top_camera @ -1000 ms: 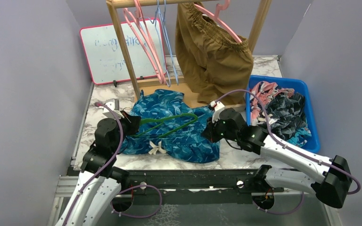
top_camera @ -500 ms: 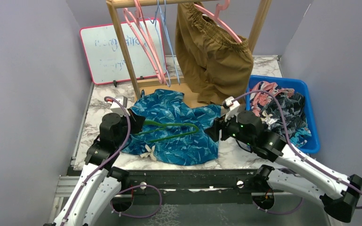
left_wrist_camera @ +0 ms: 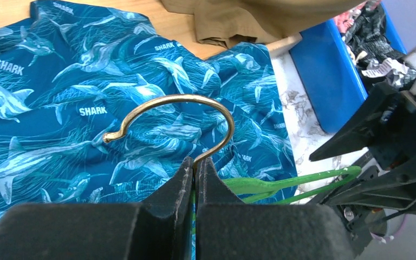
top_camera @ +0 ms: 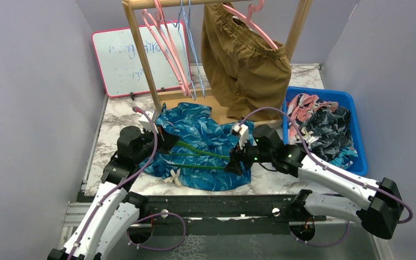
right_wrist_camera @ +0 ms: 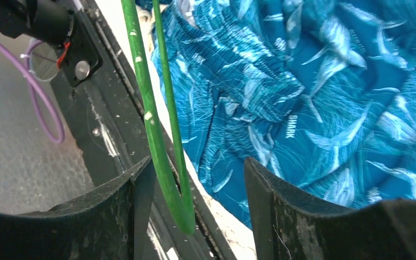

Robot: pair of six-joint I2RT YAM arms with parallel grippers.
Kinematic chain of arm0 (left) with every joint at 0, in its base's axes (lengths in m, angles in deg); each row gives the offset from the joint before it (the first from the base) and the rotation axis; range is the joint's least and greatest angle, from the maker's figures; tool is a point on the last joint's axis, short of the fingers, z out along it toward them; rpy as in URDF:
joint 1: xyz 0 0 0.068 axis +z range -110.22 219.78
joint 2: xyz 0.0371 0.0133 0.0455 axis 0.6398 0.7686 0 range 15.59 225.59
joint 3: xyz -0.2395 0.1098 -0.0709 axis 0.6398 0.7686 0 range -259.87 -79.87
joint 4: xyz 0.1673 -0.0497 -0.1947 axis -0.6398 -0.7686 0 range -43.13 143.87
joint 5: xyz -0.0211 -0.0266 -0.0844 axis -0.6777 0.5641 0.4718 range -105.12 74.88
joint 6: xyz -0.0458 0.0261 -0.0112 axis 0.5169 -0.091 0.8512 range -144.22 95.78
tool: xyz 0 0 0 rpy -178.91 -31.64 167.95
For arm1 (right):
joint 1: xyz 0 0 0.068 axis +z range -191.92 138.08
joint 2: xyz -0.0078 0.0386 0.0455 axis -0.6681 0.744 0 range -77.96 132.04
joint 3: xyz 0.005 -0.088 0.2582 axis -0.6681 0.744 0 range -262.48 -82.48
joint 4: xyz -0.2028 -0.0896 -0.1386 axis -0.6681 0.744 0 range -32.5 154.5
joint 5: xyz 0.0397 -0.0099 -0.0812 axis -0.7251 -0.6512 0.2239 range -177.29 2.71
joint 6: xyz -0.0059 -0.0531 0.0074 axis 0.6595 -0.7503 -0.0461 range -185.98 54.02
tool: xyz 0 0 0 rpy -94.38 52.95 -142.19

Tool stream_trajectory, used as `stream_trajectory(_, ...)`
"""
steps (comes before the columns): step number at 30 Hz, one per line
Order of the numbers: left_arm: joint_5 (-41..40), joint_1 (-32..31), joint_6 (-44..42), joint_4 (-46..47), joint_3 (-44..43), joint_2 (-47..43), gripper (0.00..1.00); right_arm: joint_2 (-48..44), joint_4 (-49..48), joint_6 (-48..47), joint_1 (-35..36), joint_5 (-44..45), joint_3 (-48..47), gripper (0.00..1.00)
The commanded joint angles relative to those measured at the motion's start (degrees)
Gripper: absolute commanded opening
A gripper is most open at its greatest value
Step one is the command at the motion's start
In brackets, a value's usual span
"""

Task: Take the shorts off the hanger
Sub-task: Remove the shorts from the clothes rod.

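Teal-blue shark-print shorts (top_camera: 200,130) lie spread on the marble table, also seen in the left wrist view (left_wrist_camera: 86,97) and the right wrist view (right_wrist_camera: 314,97). A green hanger (top_camera: 203,154) lies over them. My left gripper (top_camera: 165,140) is shut on the hanger's neck just below its gold hook (left_wrist_camera: 195,103), at the shorts' left edge. My right gripper (top_camera: 232,163) is open at the shorts' near right side, and the hanger's rounded green end (right_wrist_camera: 160,141) hangs between its fingers (right_wrist_camera: 197,173), close to the left one.
Brown shorts (top_camera: 246,65) hang on a pink hanger from the wooden rack (top_camera: 143,59), beside empty pink hangers (top_camera: 168,49). A blue bin (top_camera: 359,135) of other shorts stands at the right. A whiteboard (top_camera: 124,59) leans at the back left. The table's near edge is just below my right gripper.
My right gripper has opened and shifted toward the table's near edge, to the hanger's end. My left gripper moved right with the hanger neck, swinging the hanger across the shorts.
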Motion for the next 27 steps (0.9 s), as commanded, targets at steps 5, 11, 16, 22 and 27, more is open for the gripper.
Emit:
stream_trajectory(5, 4.8, 0.3, -0.5, 4.1, 0.5, -0.2, 0.00, 1.7, -5.4, 1.4, -0.2, -4.9, -1.5, 0.34)
stream_trajectory(11, 4.6, 0.3, -0.6, 3.8, 0.4, 0.9, 0.17, -0.7, -9.2, 7.9, -0.2, -2.0, 1.6, 0.01)
stream_trajectory(16, 3.4, 0.2, -0.9, 3.0, 0.0, 0.7, 0.46, -2.6, -10.9, 12.3, -0.2, 1.6, 4.4, 0.01)
stream_trajectory(22, 1.8, 0.3, -1.4, 1.8, -0.5, -0.1, 0.69, -4.9, -13.7, 15.9, -0.2, 3.7, 6.1, 0.01)
stream_trajectory(27, -4.0, 0.3, -1.6, -0.6, -1.0, -2.7, 0.78, -9.8, -7.8, 18.3, -0.2, 12.0, 3.6, 0.01)
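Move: The left fingers still hold the green hanger by its neck. The hanger's right end lies between the open right fingers, some 2 cm to that hand's left and about 1 cm ahead. The blue shorts lie spread beneath, their middle roughly 12 cm left of the right hand, 4 cm ahead and 9 cm below; the brown shorts hang about 28 cm ahead of the right hand, 4 cm to its right and 10 cm above. The right hand pinches the hanger's end almost in place, turning some 15 degrees; the left releases its neck. ##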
